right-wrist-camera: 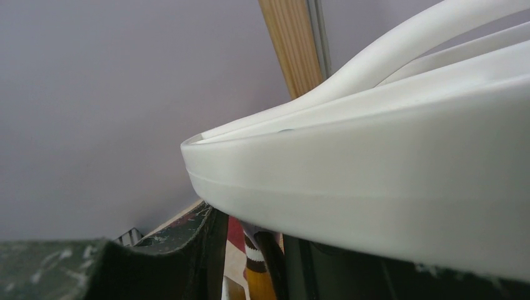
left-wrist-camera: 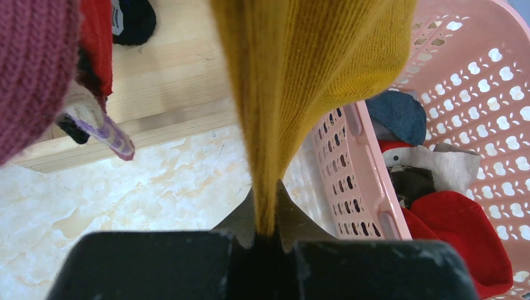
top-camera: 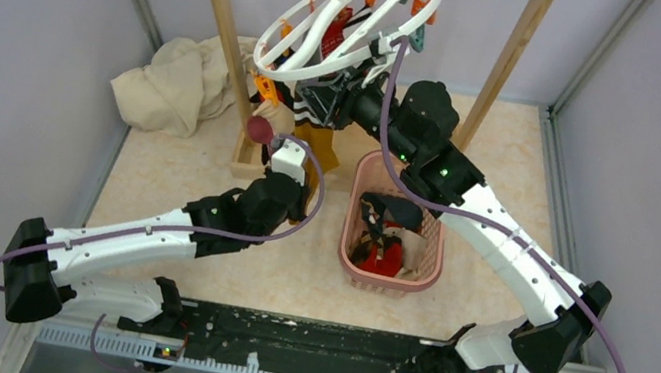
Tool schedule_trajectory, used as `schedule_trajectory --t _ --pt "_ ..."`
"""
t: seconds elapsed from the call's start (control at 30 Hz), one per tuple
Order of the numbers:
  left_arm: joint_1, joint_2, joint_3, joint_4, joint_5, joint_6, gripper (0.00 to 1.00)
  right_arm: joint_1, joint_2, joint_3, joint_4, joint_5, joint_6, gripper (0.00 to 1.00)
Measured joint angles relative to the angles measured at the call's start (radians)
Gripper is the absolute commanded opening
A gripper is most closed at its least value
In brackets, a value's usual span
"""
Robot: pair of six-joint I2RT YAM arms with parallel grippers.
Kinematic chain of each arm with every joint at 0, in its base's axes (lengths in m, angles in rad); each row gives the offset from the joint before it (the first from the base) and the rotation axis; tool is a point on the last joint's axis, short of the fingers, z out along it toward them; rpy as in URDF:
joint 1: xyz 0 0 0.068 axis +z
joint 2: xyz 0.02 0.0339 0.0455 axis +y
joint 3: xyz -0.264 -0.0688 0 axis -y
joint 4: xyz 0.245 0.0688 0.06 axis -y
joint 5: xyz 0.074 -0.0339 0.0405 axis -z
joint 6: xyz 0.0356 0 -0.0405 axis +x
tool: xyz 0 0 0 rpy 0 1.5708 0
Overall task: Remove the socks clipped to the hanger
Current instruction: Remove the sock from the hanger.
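The white ring hanger point(top-camera: 343, 55) hangs tilted from the wooden rack and fills the right wrist view point(right-wrist-camera: 375, 175). A mustard yellow sock point(top-camera: 321, 144) point(left-wrist-camera: 312, 56) dangles from it. My left gripper point(top-camera: 295, 162) point(left-wrist-camera: 267, 215) is shut on the sock's lower end. My right gripper point(top-camera: 318, 98) point(right-wrist-camera: 253, 250) sits just under the ring, its jaws standing either side of a purple clip point(right-wrist-camera: 259, 234) and the sock's striped cuff point(right-wrist-camera: 255, 265), with a gap on the left side. A maroon sock point(top-camera: 260, 127) point(left-wrist-camera: 25, 69) and a red sock point(top-camera: 334, 35) point(left-wrist-camera: 97, 37) are still clipped.
A pink lattice basket point(top-camera: 346, 250) point(left-wrist-camera: 350, 156) right of the left gripper holds several dropped socks. The wooden rack's post point(top-camera: 230, 38) and base point(left-wrist-camera: 169, 81) stand close by. A beige cloth point(top-camera: 176, 85) lies at the back left. An orange clip point(left-wrist-camera: 115, 134) hangs nearby.
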Motion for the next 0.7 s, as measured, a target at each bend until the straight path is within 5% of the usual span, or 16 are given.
schedule_trajectory --t 0.13,0.23,0.27,0.7 --pt "0.000 0.003 0.000 0.000 0.000 -0.002 0.00 0.000 0.000 0.000 0.000 0.000 0.000 0.00" --pt "0.000 0.003 0.000 0.000 0.000 -0.003 0.00 0.000 0.000 0.000 0.001 -0.001 0.000 0.43" --pt "0.000 0.003 0.000 0.000 0.000 -0.003 0.00 0.000 0.000 0.000 0.001 -0.002 0.000 0.47" --pt "0.000 0.003 0.000 0.000 0.000 -0.002 0.00 -0.002 0.000 0.000 0.027 0.023 -0.020 0.54"
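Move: The right fingers are squeezed on the purple clip, practically at the hand point, with the hanger's white rim crossing about 4 cm above. The mustard sock hangs from that clip, its middle some 12 cm below and about 2 cm nearer the base; an orange clip sits about 11 cm left and 2 cm ahead, at similar height. For the left hand, still gripping the sock's lower end, the clip is about 25 cm up and 4 cm ahead, roughly level sideways. The right fingers let go of their squeeze on the purple clip, spreading from about a third to just over half open around it, while the hand eases less than 1 cm up and slightly forward, staying just under the hanger's rim. The left hand stays put, shut on the lower end of the mustard sock. ##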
